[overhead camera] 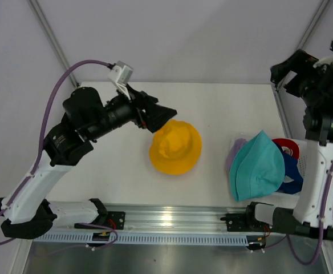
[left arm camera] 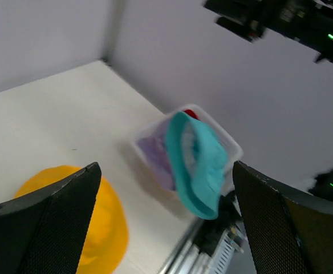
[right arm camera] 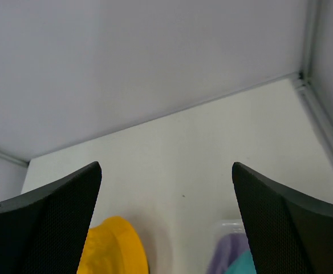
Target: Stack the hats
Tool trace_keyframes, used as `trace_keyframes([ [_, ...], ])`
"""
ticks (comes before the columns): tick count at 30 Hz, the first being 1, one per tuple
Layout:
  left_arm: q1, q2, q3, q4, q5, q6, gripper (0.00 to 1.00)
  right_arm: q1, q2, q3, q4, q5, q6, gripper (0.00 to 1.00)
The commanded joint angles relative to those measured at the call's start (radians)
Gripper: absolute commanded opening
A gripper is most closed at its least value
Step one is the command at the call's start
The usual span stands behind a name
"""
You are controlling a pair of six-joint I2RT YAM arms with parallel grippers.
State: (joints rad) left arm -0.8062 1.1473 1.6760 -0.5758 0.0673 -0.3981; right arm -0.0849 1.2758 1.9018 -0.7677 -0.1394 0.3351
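Note:
A yellow hat (overhead camera: 175, 147) (left arm camera: 95, 228) (right arm camera: 112, 250) lies alone, crown up, in the middle of the white table. My left gripper (overhead camera: 162, 117) (left arm camera: 166, 228) hovers high above its back left edge, open, with nothing between the fingers. At the right, a teal hat (overhead camera: 256, 166) (left arm camera: 196, 162) (right arm camera: 245, 266) is draped over a white basket (left arm camera: 230, 147). It covers a lavender hat (overhead camera: 235, 149) (left arm camera: 154, 155) (right arm camera: 226, 254), a red hat (overhead camera: 286, 146) and a navy blue hat (overhead camera: 291, 171). My right gripper (overhead camera: 286, 74) (right arm camera: 166, 222) is raised high at the back right, open and empty.
The table (overhead camera: 229, 108) ends at grey walls behind and at a metal frame post (overhead camera: 280, 114) on the right. An aluminium rail (overhead camera: 172, 220) with both arm bases runs along the near edge. The basket sits against the table's right front corner.

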Motion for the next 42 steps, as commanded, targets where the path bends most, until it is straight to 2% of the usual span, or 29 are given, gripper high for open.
trace_keyframes([
  [1,-0.114,0.147,0.007,0.028,0.215,0.05,1.0,-0.119,-0.148,-0.068,-0.127,0.001,-0.071,1.0],
  [3,-0.149,0.279,0.077,0.063,0.279,0.041,1.0,-0.119,-0.191,-0.107,-0.152,0.106,-0.071,0.99],
  [6,-0.212,0.453,0.202,0.077,0.287,0.08,1.0,-0.128,-0.246,-0.171,-0.194,0.22,-0.047,1.0],
  [10,-0.272,0.621,0.332,0.096,0.279,0.133,1.0,-0.141,-0.285,-0.228,-0.24,0.268,-0.008,1.0],
  [13,-0.289,0.732,0.404,0.142,0.293,0.116,1.0,-0.141,-0.338,-0.303,-0.223,0.258,0.03,0.99],
  [16,-0.309,0.813,0.43,0.156,0.281,0.081,1.0,-0.13,-0.354,-0.31,-0.216,0.262,0.036,1.0],
  [21,-0.352,0.877,0.442,0.186,0.246,0.041,0.99,-0.055,-0.336,-0.267,-0.2,0.316,0.009,0.99],
  [25,-0.386,0.913,0.432,0.211,0.2,0.012,0.93,0.016,-0.335,-0.257,-0.203,0.394,-0.011,1.0],
  [33,-0.386,0.954,0.387,0.3,0.163,-0.062,0.86,0.066,-0.355,-0.242,-0.206,0.477,-0.011,1.0],
  [35,-0.386,0.962,0.378,0.318,0.167,-0.08,0.79,0.074,-0.354,-0.241,-0.205,0.46,-0.016,1.0],
  [36,-0.386,0.97,0.376,0.323,0.167,-0.082,0.65,0.074,-0.355,-0.244,-0.205,0.44,-0.016,1.0],
  [39,-0.384,0.967,0.372,0.323,0.161,-0.084,0.42,0.074,-0.359,-0.25,-0.202,0.426,-0.01,0.99],
  [40,-0.383,0.953,0.372,0.323,0.155,-0.088,0.18,0.074,-0.363,-0.256,-0.2,0.429,-0.01,1.0],
  [41,-0.378,0.938,0.354,0.326,0.154,-0.106,0.02,0.074,-0.366,-0.263,-0.193,0.432,-0.011,0.99],
  [42,-0.373,0.913,0.305,0.367,0.158,-0.131,0.01,0.074,-0.375,-0.305,-0.18,0.431,-0.016,0.99],
])
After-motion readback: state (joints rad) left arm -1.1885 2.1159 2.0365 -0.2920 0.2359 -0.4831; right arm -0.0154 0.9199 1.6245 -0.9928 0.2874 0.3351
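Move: The teal hat, standing up out of the basket, lies about 35 cm to the left hand's right, some 9 cm back and 28 cm below. The purple hat is about 28 cm right, level fore-and-aft and 34 cm down; the red cap is 48 cm right and 1 cm ahead, equally low. The yellow hat sits 3 cm ahead, 5 cm right, 33 cm down. From the right hand the teal hat lies some 22 cm back, 4 cm left and 29 cm below. The teal hat's upper brim edge is what the left hand takes: leaving the yellow hat, it sweeps some 33 cm right while sinking about 22 cm, fast and then slow, turning clockwise and tipping its fingers down. Its wide-open fingers shut only at the end, pinching the brim. The empty right hand draws back, with a smaller drop and shift right, still open. ##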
